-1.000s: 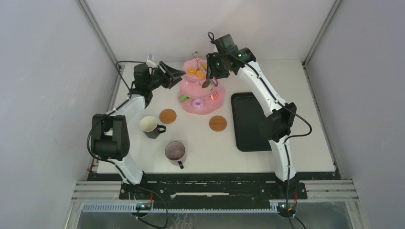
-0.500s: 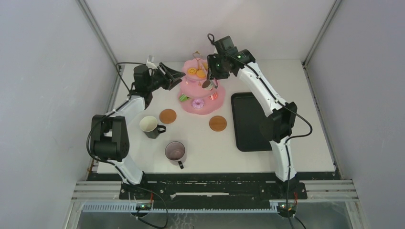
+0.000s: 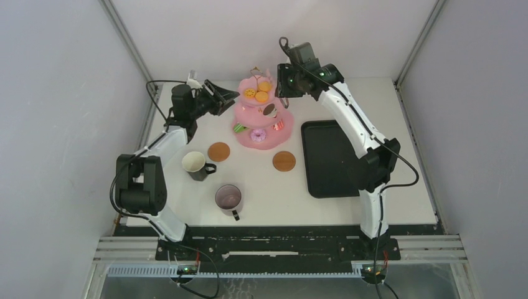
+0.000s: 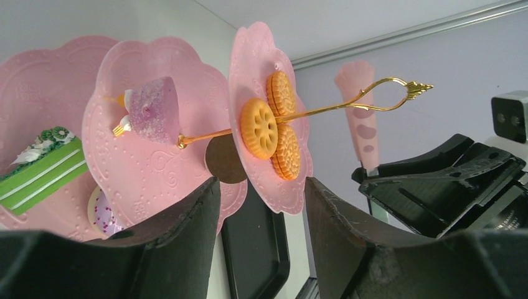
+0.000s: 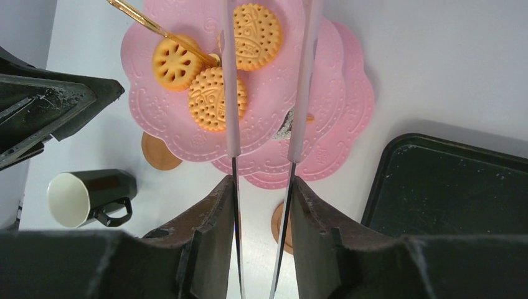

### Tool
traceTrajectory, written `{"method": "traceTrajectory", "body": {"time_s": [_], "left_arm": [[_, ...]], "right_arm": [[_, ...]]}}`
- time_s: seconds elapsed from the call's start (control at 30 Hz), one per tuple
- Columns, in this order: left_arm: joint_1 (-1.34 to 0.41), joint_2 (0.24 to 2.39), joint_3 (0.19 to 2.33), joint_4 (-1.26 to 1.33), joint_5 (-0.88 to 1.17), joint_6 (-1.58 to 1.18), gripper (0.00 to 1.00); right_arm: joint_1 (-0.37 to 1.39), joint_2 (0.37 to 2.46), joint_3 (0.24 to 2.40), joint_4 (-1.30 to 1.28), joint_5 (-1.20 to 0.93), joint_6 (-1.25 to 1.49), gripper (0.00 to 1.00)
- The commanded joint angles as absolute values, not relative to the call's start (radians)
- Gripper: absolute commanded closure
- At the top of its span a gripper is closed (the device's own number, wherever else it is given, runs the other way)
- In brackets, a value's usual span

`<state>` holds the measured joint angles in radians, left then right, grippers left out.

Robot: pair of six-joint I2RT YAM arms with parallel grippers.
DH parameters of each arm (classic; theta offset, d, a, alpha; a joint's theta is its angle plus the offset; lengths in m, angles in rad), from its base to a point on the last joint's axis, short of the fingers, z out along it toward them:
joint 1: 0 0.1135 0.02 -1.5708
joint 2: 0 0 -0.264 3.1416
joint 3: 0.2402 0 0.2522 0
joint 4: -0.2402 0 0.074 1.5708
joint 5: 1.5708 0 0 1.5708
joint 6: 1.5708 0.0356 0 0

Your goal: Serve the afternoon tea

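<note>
The pink three-tier cake stand (image 3: 266,138) stands at the back centre, its gold handle (image 4: 324,106) pointing up. Three orange biscuits (image 5: 208,96) lie on its top tier. A purple cake (image 4: 151,107) and a brown round pastry (image 3: 269,111) sit on the middle tier. A green slice (image 4: 43,174) and a doughnut (image 3: 257,134) are on the bottom tier. My left gripper (image 3: 231,96) (image 4: 261,184) is open just left of the stand, holding nothing. My right gripper (image 3: 281,87) (image 5: 261,180) is shut on the pink-tipped tongs (image 5: 303,81), above the stand's right side. No pastry shows between the tongs' arms.
Two dark mugs (image 3: 196,164) (image 3: 228,198) stand at front left. Round brown coasters (image 3: 218,151) (image 3: 284,161) lie in front of the stand. A black tray (image 3: 327,159) lies to the right. Enclosure walls close in both sides.
My right arm has risen and pulled back to the right, taking the tongs off the middle tier. The brown pastry stays on that tier. The left arm barely moved.
</note>
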<state>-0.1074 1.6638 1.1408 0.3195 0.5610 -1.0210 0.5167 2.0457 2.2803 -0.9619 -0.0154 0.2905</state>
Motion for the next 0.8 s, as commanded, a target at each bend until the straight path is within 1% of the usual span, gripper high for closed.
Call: {"method": "traceTrajectory", "body": {"time_s": [0.0,0.17,0.4,0.77], "left_arm": [[-0.103,1.595,1.107,0.339,0.529,-1.009,0.43],[-0.101,1.559,1.094,0.308,0.495,-0.983,0.43],[-0.101,1.481,1.048,0.245,0.42,-0.954,0.42],[-0.128,1.273,0.957,0.017,0.24,-0.819,0.42]], "right_arm": [[0.511,1.963,2.263,-0.895,0.017,0.299,0.58],[0.505,1.924,2.226,-0.884,0.047,0.295,0.59],[0.482,1.774,2.026,-0.814,0.11,0.299,0.59],[0.412,1.47,1.509,-0.747,0.175,0.352,0.6]]}}
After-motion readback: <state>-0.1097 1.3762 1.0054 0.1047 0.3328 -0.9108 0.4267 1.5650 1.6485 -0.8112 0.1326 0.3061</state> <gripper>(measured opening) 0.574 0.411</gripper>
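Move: Around 21 cm to the right of the right hand, 3 cm nearer the base and some 26 cm below lies the middle of the black tray. The tea stand is about 10 cm ahead and 6 cm left of that hand; the right coaster is 5 cm back and 2 cm right. From the left hand, the dark mug sits roughly 13 cm back and 16 cm left, 19 cm below, the left coaster 3 cm back and 10 cm left. Swinging away from the tea stand, the right hand carries the still-gripped, empty tongs about 11 cm right and 6 cm back, slowly at first and then fast, staying high and turning slightly clockwise as it comes over the tray's far left part. The open, empty left hand eases back and left, away from the stand and towards the dark mug, some 6 cm in all, turning about 10 degrees counter-clockwise. ##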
